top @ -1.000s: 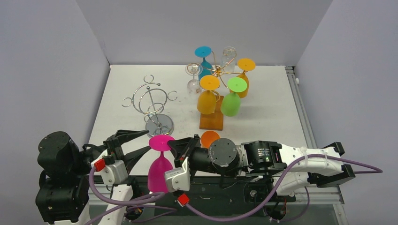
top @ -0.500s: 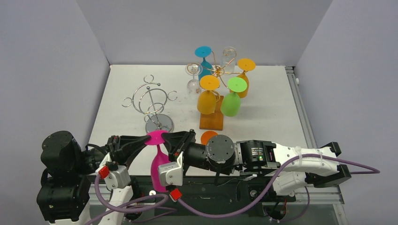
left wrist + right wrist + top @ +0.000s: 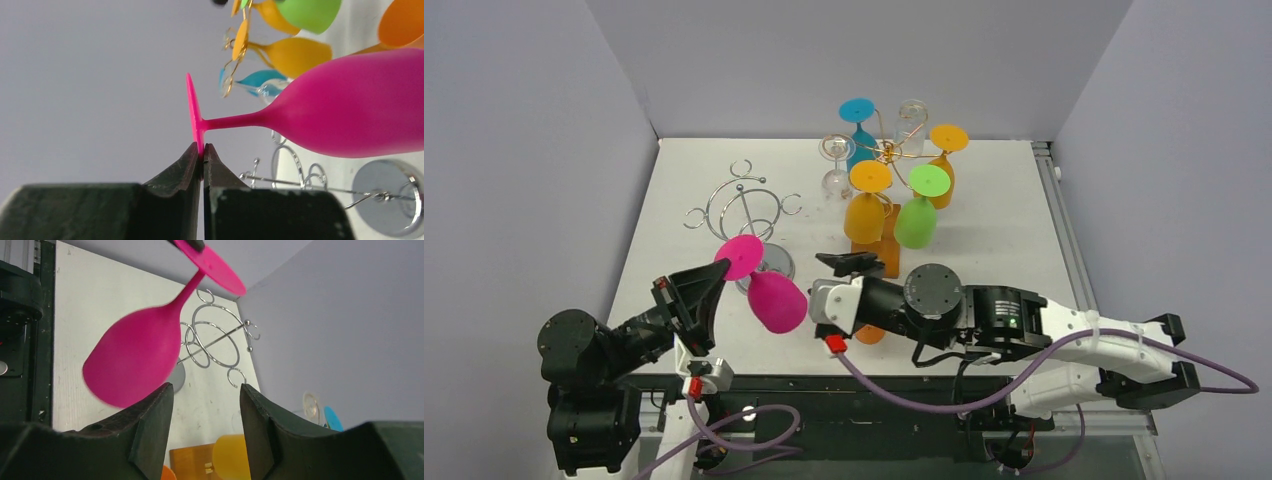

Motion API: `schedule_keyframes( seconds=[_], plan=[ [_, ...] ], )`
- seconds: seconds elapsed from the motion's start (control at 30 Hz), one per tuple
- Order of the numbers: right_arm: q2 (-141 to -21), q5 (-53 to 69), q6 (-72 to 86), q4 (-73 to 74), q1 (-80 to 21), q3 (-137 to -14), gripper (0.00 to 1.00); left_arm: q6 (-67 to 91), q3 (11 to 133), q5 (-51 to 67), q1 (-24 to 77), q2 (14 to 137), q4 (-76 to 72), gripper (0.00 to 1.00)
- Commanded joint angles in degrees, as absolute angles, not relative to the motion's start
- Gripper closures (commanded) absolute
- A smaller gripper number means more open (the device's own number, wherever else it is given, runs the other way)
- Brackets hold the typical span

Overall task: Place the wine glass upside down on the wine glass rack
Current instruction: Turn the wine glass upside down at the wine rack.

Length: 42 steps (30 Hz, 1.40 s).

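My left gripper (image 3: 714, 280) is shut on the rim of the foot of a magenta wine glass (image 3: 774, 298) and holds it tilted in the air, bowl to the right, just in front of the silver wire rack (image 3: 749, 215). In the left wrist view the jaws (image 3: 202, 150) pinch the thin foot disc, and the glass (image 3: 360, 102) lies sideways. My right gripper (image 3: 849, 262) is open and empty, right of the glass. In the right wrist view its fingers (image 3: 202, 395) stand apart, with the glass (image 3: 137, 355) at upper left.
A gold rack on a wooden base (image 3: 876, 255) at the back right holds several coloured glasses upside down and clear ones. An orange glass (image 3: 869, 333) lies near my right arm. The silver rack's round base (image 3: 764, 268) is behind the magenta glass.
The left gripper took the glass by its foot and swung it forward and tilted toward the silver rack. The right gripper let go and pulled away to the right.
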<state>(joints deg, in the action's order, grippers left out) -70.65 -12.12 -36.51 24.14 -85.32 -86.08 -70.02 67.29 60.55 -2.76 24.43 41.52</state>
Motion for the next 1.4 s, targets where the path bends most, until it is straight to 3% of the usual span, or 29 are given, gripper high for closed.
schedule_keyframes(
  seconds=[0.0, 0.23, 0.5, 0.83, 1.37],
  plan=[
    [-63.4, -12.3, -26.2, 23.1, -82.6, -82.2, 0.52, -84.7, 69.7, 50.4, -2.9, 26.3, 43.0, 1.00],
    [-60.6, -16.7, -16.8, 22.4, -78.1, -78.5, 0.55, -97.1, 71.3, 31.9, -2.1, 29.6, 55.2, 1.00],
    [-59.9, -16.1, -6.8, 23.0, -72.5, -76.0, 0.55, -96.3, 69.1, 21.6, -1.8, 31.6, 51.6, 1.00],
    [-60.6, -13.8, -2.2, 23.8, -66.8, -75.2, 0.56, -100.4, 63.3, 33.1, -1.8, 27.5, 58.9, 1.00],
    [-65.7, -11.1, 1.5, 25.2, -63.5, -76.9, 0.57, -94.0, 53.9, 44.4, -1.8, 31.7, 44.8, 1.00]
  ],
)
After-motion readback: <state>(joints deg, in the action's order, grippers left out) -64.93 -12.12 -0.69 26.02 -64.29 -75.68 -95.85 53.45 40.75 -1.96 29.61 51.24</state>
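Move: The silver rack stands roughly 24 cm ahead of the left hand and only a centimetre to its left, its middle some 25 cm lower. From the same hand, the gold rack is about 33 cm ahead and 25 cm right, similarly low; the orange glass is 10 cm ahead, 22 cm right and 34 cm down. From the empty right hand that glass lies 12 cm ahead, 11 cm right and 34 cm below. Swinging forward and left, then turning back right while sinking, the left arm ends some 13 cm lower and 8 cm nearer the silver rack. Its shut fingers keep the pink glass pinched by the foot as the wrist rolls its left side up about 20 degrees. The right hand, already clear and half open, withdraws right, forward and down towards the orange glass, turning clockwise. ##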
